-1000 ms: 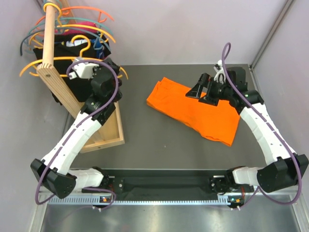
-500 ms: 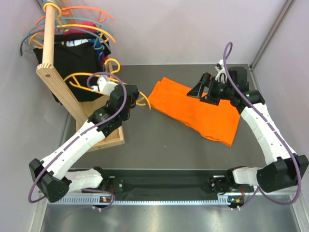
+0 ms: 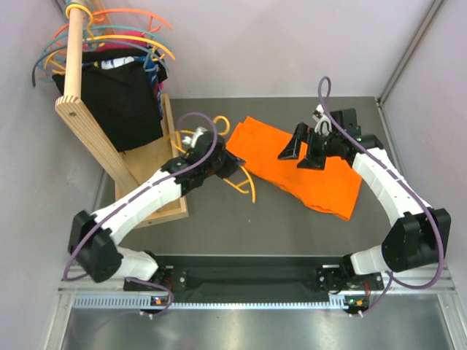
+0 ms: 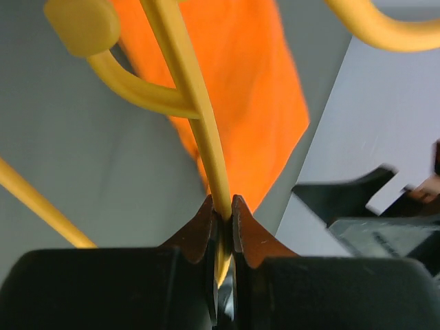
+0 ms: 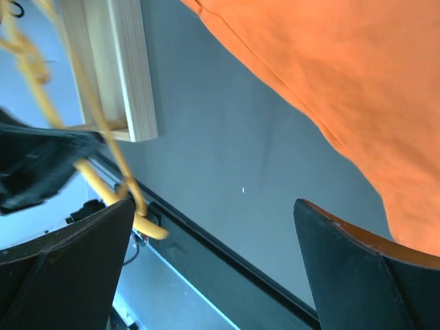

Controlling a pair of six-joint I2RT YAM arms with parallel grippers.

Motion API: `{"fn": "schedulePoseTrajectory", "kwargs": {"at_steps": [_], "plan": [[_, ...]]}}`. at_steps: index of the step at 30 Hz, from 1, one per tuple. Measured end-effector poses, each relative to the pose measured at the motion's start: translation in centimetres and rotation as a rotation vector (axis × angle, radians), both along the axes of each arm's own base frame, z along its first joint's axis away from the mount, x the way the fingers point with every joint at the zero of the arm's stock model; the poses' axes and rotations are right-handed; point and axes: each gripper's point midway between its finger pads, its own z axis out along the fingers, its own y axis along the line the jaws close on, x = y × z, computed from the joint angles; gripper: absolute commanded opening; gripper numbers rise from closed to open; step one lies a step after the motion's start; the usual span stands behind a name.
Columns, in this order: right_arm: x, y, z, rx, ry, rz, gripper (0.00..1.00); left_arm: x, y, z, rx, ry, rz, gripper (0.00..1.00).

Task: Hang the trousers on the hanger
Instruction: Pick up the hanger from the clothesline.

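Observation:
The bright orange trousers (image 3: 321, 175) lie flat at the middle right of the dark table, also showing in the left wrist view (image 4: 240, 82) and the right wrist view (image 5: 344, 69). My left gripper (image 3: 226, 166) is shut on a thin rod of the amber-yellow hanger (image 3: 250, 186), at the trousers' left edge. The rod (image 4: 199, 117) runs straight into the pinched jaws (image 4: 225, 210). My right gripper (image 3: 300, 152) hovers over the trousers' upper middle, wide open (image 5: 213, 254) with nothing between its fingers. The hanger (image 5: 103, 137) shows at the left of the right wrist view.
A wooden rack with a slanted post (image 3: 73, 65) and a base (image 3: 164, 200) stands at the back left, carrying black garments (image 3: 117, 102) and several coral and teal hangers (image 3: 131, 29). Grey walls close the table's back and right sides.
My left arm has swung from the rack rightward with the amber hanger, now reaching the trousers' left edge. My right gripper lowered slightly over the trousers and stayed open.

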Motion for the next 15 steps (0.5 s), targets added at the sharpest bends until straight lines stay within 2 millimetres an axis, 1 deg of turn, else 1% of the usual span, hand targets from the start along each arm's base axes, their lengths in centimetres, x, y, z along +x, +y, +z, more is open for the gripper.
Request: {"fn": "schedulePoseTrajectory", "kwargs": {"at_steps": [3, 5, 6, 7, 8, 10, 12, 15], "plan": [[-0.4, -0.1, -0.6, -0.004, 0.022, 0.002, 1.00, -1.1, -3.6, -3.1, -0.030, 0.104, -0.165, 0.00], [-0.4, -0.1, -0.4, 0.000, 0.018, 0.004, 1.00, -1.8, -6.1, -4.1, -0.075, 0.148, -0.284, 0.00], [-0.5, -0.1, -0.3, 0.002, 0.016, 0.005, 1.00, -2.0, -6.9, -4.1, -0.093, 0.157, -0.331, 0.00], [-0.6, -0.1, -0.1, 0.005, 0.009, 0.006, 1.00, -2.2, -7.9, -3.9, -0.113, 0.158, -0.387, 0.00], [-0.7, -0.2, 0.3, 0.008, -0.003, 0.007, 1.00, -2.5, -9.1, -3.2, -0.143, 0.147, -0.460, 0.00], [-1.1, -0.4, 0.8, 0.015, -0.024, 0.005, 1.00, -3.0, -10.3, -1.6, -0.191, 0.107, -0.560, 0.00], [-1.8, -0.7, 1.4, 0.024, -0.045, 0.003, 1.00, -3.9, -11.0, 0.4, -0.257, 0.064, -0.669, 0.00], [-2.5, -1.0, 2.3, 0.040, -0.081, -0.007, 1.00, -4.7, -11.1, 2.4, -0.326, 0.008, -0.793, 0.00]]}}
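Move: Some 14 cm to the right of the left hand, which already holds the yellow hanger, the open right gripper waits about level with it and barely 1 cm farther out. The trousers' middle lies on the table roughly 19 cm right, 5 cm ahead and 22 cm below the left hand. From the right hand, the hanger's middle is about 20 cm to the left, level fore and aft, at similar height; the trousers' middle is 6 cm right, 4 cm ahead and 20 cm below. Sweeping the pinched hanger about 11 cm to the right towards the open right gripper, the left hand also draws back 5 cm, dips, then climbs to end slightly higher. Its wrist swings some 45 degrees clockwise with its left side dropping, fingers still shut on the yellow rod. The empty right hand, wide open, eases a couple of centimetres back and up. ##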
